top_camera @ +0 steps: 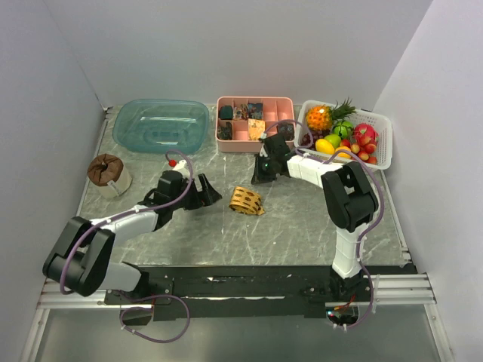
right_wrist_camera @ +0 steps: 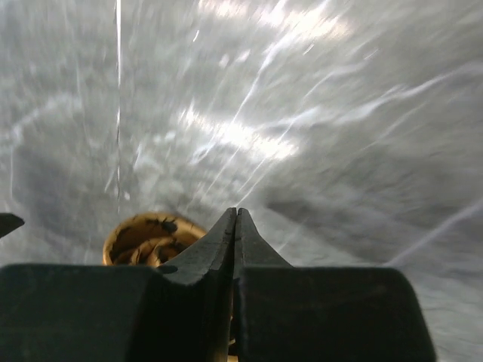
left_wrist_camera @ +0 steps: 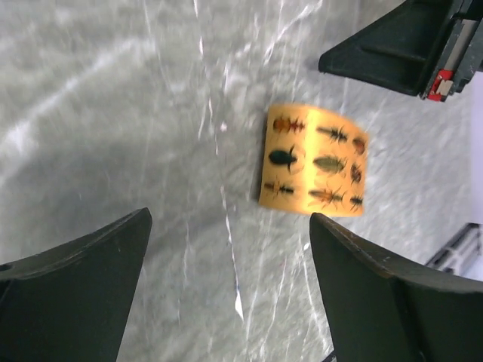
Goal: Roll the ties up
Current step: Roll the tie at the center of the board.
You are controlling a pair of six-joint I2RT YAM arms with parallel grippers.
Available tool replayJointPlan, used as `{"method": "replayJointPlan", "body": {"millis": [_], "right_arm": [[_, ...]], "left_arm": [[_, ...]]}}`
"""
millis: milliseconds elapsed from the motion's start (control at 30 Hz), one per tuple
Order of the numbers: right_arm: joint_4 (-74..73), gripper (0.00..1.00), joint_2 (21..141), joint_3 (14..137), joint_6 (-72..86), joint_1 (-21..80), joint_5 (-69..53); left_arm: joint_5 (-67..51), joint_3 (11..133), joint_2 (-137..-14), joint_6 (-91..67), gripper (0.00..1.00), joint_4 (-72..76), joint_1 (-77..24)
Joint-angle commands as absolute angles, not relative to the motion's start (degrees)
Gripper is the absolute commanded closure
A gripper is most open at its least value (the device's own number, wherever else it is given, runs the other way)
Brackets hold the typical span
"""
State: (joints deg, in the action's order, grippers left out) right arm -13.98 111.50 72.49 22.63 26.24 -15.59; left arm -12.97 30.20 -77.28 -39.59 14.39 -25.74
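Note:
The tie (top_camera: pixel 247 200) lies rolled into a short coil on the marble table, golden-yellow with dark brown markings. In the left wrist view the tie roll (left_wrist_camera: pixel 313 160) rests on its side just beyond my left gripper (left_wrist_camera: pixel 230 219), whose jaws stand wide open with only bare table between them. From above, the left gripper (top_camera: pixel 207 197) sits just left of the roll, apart from it. My right gripper (top_camera: pixel 260 175) hovers behind and to the right of the roll, shut with nothing in it. Its closed tips (right_wrist_camera: pixel 236 215) point past the roll's open end (right_wrist_camera: pixel 143 237).
A clear teal bin (top_camera: pixel 161 124) stands at the back left. Behind the middle is a pink compartment tray (top_camera: pixel 254 123) holding small fabric bundles. A white basket of fruit (top_camera: pixel 381 136) is at the back right. A brown bundle (top_camera: pixel 107 172) sits at the left edge.

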Motion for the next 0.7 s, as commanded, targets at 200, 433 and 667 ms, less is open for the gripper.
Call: {"method": "replayJointPlan", "body": {"millis": [200, 433, 667], "right_arm": [[-18.0, 0.94, 101.3, 71.2, 21.7, 22.9, -9.6], [-18.5, 0.94, 93.5, 62.9, 22.8, 22.8, -11.2], [-17.4, 0.95, 92.2, 58.2, 23.6, 22.7, -15.6]], "left_arm": [[-37.8, 39.0, -94.0, -39.0, 0.08, 26.9, -20.6], [-44.8, 42.5, -102.3, -40.9, 0.05, 31.4, -19.5], [-49.0, 45.1, -108.4, -41.8, 0.05, 33.9, -19.4]]}}
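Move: The rolled tie stands about 12 cm to the right of my open left hand, level with it fore and aft and some 5 cm below. My shut right hand has the roll roughly 7 cm back, 3 cm to its left and slightly lower; the pink tray's middle lies about 18 cm straight ahead of that hand. The teal tub is around 24 cm ahead of my left hand and 16 cm to its left. I bring my left hand in towards the rolled tie, about 5 cm right and 3 cm forward while sinking a little, fingers staying wide open, the hand turning some 20 degrees clockwise and rolling its left side down. Meanwhile my right hand, kept shut, swings right and briefly forward, lifts about 5 cm, then draws back around to the roll's right side, starting to lower; neither touches the tie yet. ##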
